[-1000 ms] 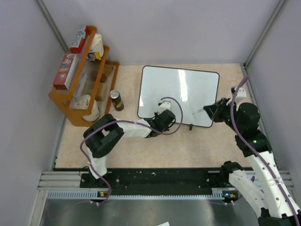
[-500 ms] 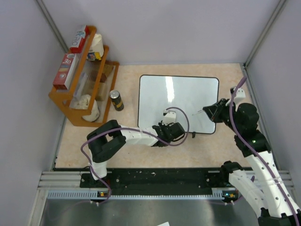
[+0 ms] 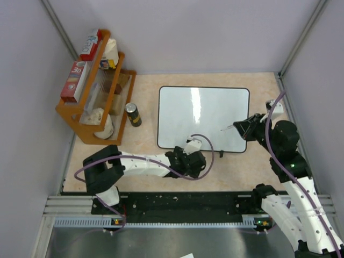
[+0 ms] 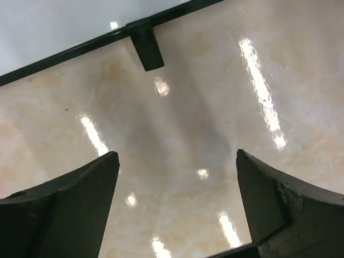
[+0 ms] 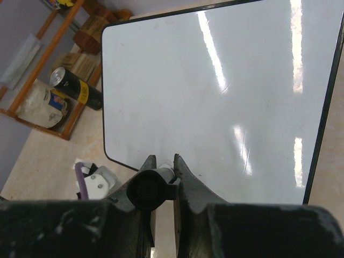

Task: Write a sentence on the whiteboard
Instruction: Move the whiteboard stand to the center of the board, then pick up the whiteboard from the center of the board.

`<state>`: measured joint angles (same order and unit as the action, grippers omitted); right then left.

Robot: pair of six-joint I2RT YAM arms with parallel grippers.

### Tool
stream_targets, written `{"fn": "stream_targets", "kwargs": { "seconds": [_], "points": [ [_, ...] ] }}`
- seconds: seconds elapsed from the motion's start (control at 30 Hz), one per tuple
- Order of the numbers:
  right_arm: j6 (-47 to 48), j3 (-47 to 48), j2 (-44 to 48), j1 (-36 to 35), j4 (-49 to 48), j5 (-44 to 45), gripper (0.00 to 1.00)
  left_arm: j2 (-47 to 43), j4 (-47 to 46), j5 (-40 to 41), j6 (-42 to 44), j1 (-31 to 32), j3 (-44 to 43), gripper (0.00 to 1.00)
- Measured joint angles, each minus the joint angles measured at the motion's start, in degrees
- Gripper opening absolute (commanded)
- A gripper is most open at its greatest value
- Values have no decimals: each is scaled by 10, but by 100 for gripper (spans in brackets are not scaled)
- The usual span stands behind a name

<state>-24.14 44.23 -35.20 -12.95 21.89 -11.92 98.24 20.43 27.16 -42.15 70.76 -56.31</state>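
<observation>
The whiteboard [image 3: 204, 115] lies flat on the tan tabletop, its white face bare apart from glare; the sentence does not show in any view. My left gripper [image 3: 188, 156] hovers just off the board's near edge, open, with nothing between its fingers [image 4: 80, 199]. In the left wrist view, the board's black rim and one small foot [image 4: 145, 45] lie ahead of it. My right gripper [image 3: 244, 126] is at the board's right edge, shut on a marker [image 5: 148, 191] whose tip points over the whiteboard [image 5: 215, 107].
An orange wooden rack [image 3: 88, 86] with boxes and cups stands at the far left. A dark can [image 3: 132, 114] stands between the rack and the board. Grey walls close in the table on three sides.
The board went from tilted, with its near edge in my left gripper, to lying flat. The left gripper opened and drew back toward the near side. The right gripper barely moved.
</observation>
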Motion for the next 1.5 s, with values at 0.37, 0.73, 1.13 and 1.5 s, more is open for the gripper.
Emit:
{"fn": "stream_targets", "kwargs": {
  "seconds": [0.37, 0.73, 1.13, 1.5],
  "points": [
    [1, -3, 2, 0, -3, 0, 0, -221, -6, -134, 127, -133, 11, 93],
    [0, -13, -17, 0, -24, -14, 0, -156, 12, -366, 213, -398, -165, 93],
    [-5, -23, -40, 0, -45, -28, 0, -3, 47, -490, 234, -541, -224, 90],
    [-5, -23, -44, 0, -53, -30, 0, 55, 20, -563, 272, -558, -226, 88]
  ]
}}
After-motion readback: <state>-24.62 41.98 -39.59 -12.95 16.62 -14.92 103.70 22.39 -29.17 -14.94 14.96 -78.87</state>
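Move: The middle of the board's left edge lies about 24 cm ahead of the left hand and 16 cm to its left, a couple of centimetres lower. The left stand clip is roughly 6 cm straight ahead, the board's middle some 23 cm ahead and 5 cm right, and the can about 22 cm ahead and 27 cm left. From the right hand, that left edge is around 14 cm ahead, 31 cm left and 26 cm below. Up and forward in an arc, the left hand leaves the clip side empty and wide open, climbing about 20 cm, then sinking about 10 while easing to a stop above the board's left edge, some 24 cm farther out and 12 cm left of its start. Its wrist rolls roughly 30 degrees, left side down, so the fingers slant down to the right. The right hand drifts slightly, still holding the marker. ##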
